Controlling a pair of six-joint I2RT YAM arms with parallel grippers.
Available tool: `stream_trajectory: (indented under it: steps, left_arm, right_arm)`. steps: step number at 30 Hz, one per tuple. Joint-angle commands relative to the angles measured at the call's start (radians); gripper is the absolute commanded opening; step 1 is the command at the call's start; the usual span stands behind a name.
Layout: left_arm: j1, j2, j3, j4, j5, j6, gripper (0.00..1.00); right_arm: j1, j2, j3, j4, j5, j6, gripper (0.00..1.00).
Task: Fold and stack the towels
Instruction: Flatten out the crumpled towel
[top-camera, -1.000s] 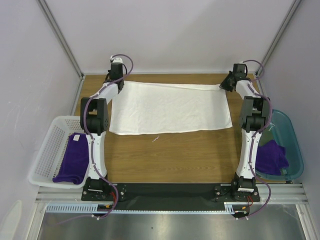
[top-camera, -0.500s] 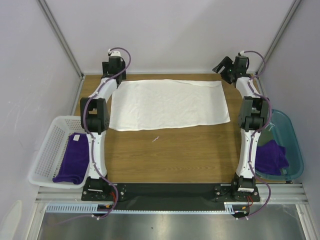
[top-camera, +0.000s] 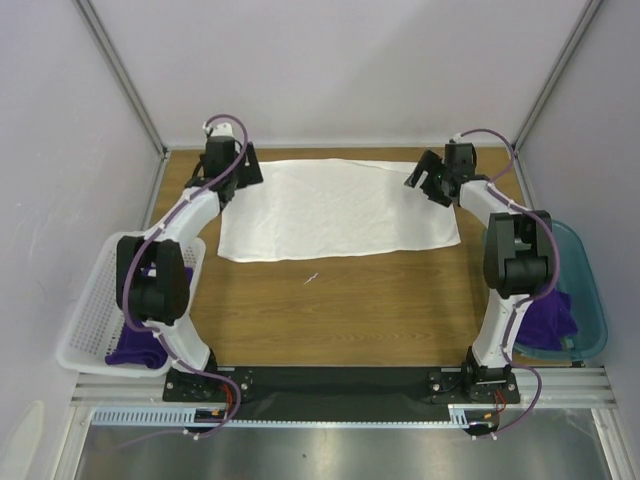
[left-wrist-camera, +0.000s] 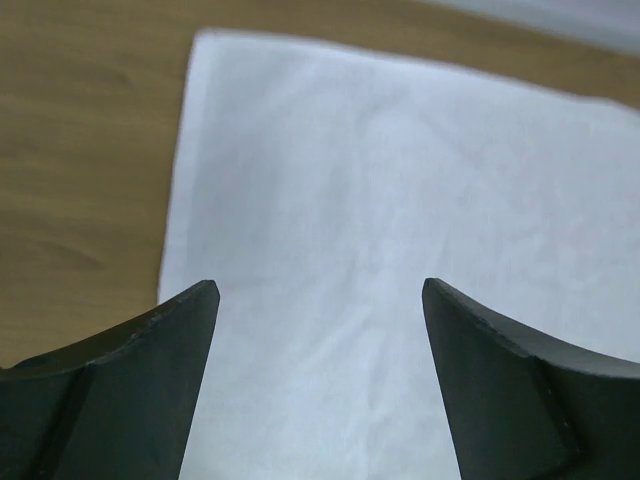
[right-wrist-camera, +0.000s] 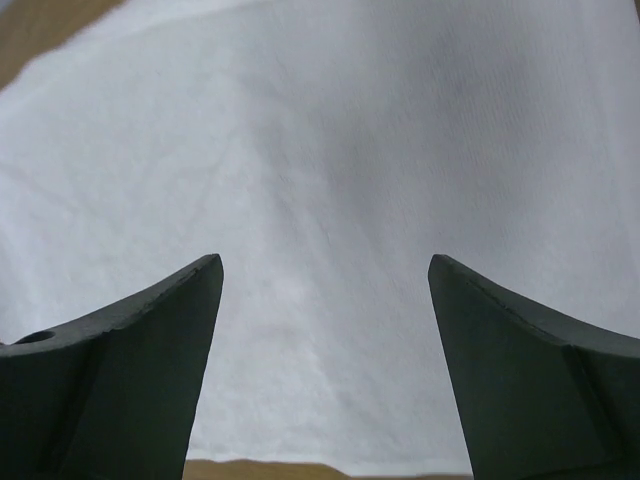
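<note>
The large white towel (top-camera: 335, 210) lies spread flat on the wooden table, far half. My left gripper (top-camera: 248, 170) hovers open and empty over its far left corner; the left wrist view shows the towel (left-wrist-camera: 400, 200) between the spread fingers (left-wrist-camera: 160, 380) of that gripper (left-wrist-camera: 315, 290). My right gripper (top-camera: 420, 180) hovers open and empty over the far right corner; the towel (right-wrist-camera: 330, 150) fills the right wrist view, with that gripper (right-wrist-camera: 325, 262) open above it. A purple towel (top-camera: 135, 345) lies in the white basket, partly behind the left arm. Another purple towel (top-camera: 550, 315) lies in the teal bin.
The white perforated basket (top-camera: 85, 310) stands at the table's left edge and the teal bin (top-camera: 585, 280) at the right edge. A small pale thread (top-camera: 312, 277) lies on the wood in front of the white towel. Walls close in the back and sides.
Both grippers let go of the white towel's far corners, opened and moved inward over it. The towel settled flat and shifted slightly back. Both arms' elbows swung outward.
</note>
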Motion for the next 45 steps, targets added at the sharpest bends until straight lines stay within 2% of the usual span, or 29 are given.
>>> stream_trajectory:
  steps: [1,2,5,13,23,34,38,40,41,45]
  left_arm:
    - [-0.021,-0.070,-0.154,0.033,0.093,-0.127,0.88]
    - [-0.027,-0.083,-0.224,0.048,0.110,-0.153,0.88]
    - [-0.055,-0.109,-0.299,0.061,0.118,-0.173,0.83]
    - [-0.076,-0.112,-0.389,0.025,0.064,-0.196,0.79]
    - [-0.076,-0.114,-0.498,0.006,0.005,-0.218,0.77]
    - [-0.076,-0.235,-0.671,-0.076,-0.052,-0.280,0.70]
    - [-0.104,-0.324,-0.718,-0.143,-0.161,-0.346,0.65]
    - [-0.139,-0.336,-0.726,-0.172,-0.166,-0.388,0.65]
    - [-0.154,-0.339,-0.728,-0.186,-0.172,-0.406,0.66]
    - [-0.164,-0.379,-0.757,-0.296,-0.268,-0.489,0.66]
  right_arm:
    - [0.003,-0.069,-0.097,0.024,0.076,-0.021,0.89]
    - [0.004,-0.077,-0.118,0.018,0.080,-0.012,0.89]
    - [0.003,-0.099,-0.197,0.028,0.088,0.001,0.89]
    - [0.007,-0.197,-0.411,0.062,0.163,0.027,0.87]
    - [0.007,-0.361,-0.632,0.012,0.235,0.048,0.87]
    - [-0.005,-0.428,-0.734,-0.048,0.277,0.036,0.87]
    - [-0.009,-0.451,-0.774,-0.068,0.297,0.053,0.87]
    - [-0.008,-0.468,-0.794,-0.087,0.297,0.070,0.87]
    - [-0.009,-0.474,-0.803,-0.087,0.292,0.077,0.84]
    - [-0.008,-0.526,-0.837,-0.110,0.278,0.102,0.86]
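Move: The white towel lies spread below both open hands. From the left hand its middle is about 4 cm back, 18 cm right and 16 cm down, its near-left corner some 16 cm back and 7 cm left. From the right hand the middle is about 6 cm back, 16 cm left and 8 cm down, the near-right corner roughly 15 cm back and 9 cm right. The white basket stands 24 cm back and 22 cm left of the left hand, the teal basket 24 cm back and 27 cm right of the right one. Both hands come down onto the white towel and drag it back towards the robot with their fingertips. The right drops about 6 cm early, then sweeps back low with fingers wide, near 19 cm back in all and drifting right; the left sinks some 15 cm while drawing back, then pulls on level towards the near-left corner, tipping steeper, its fingers narrowing somewhat. ##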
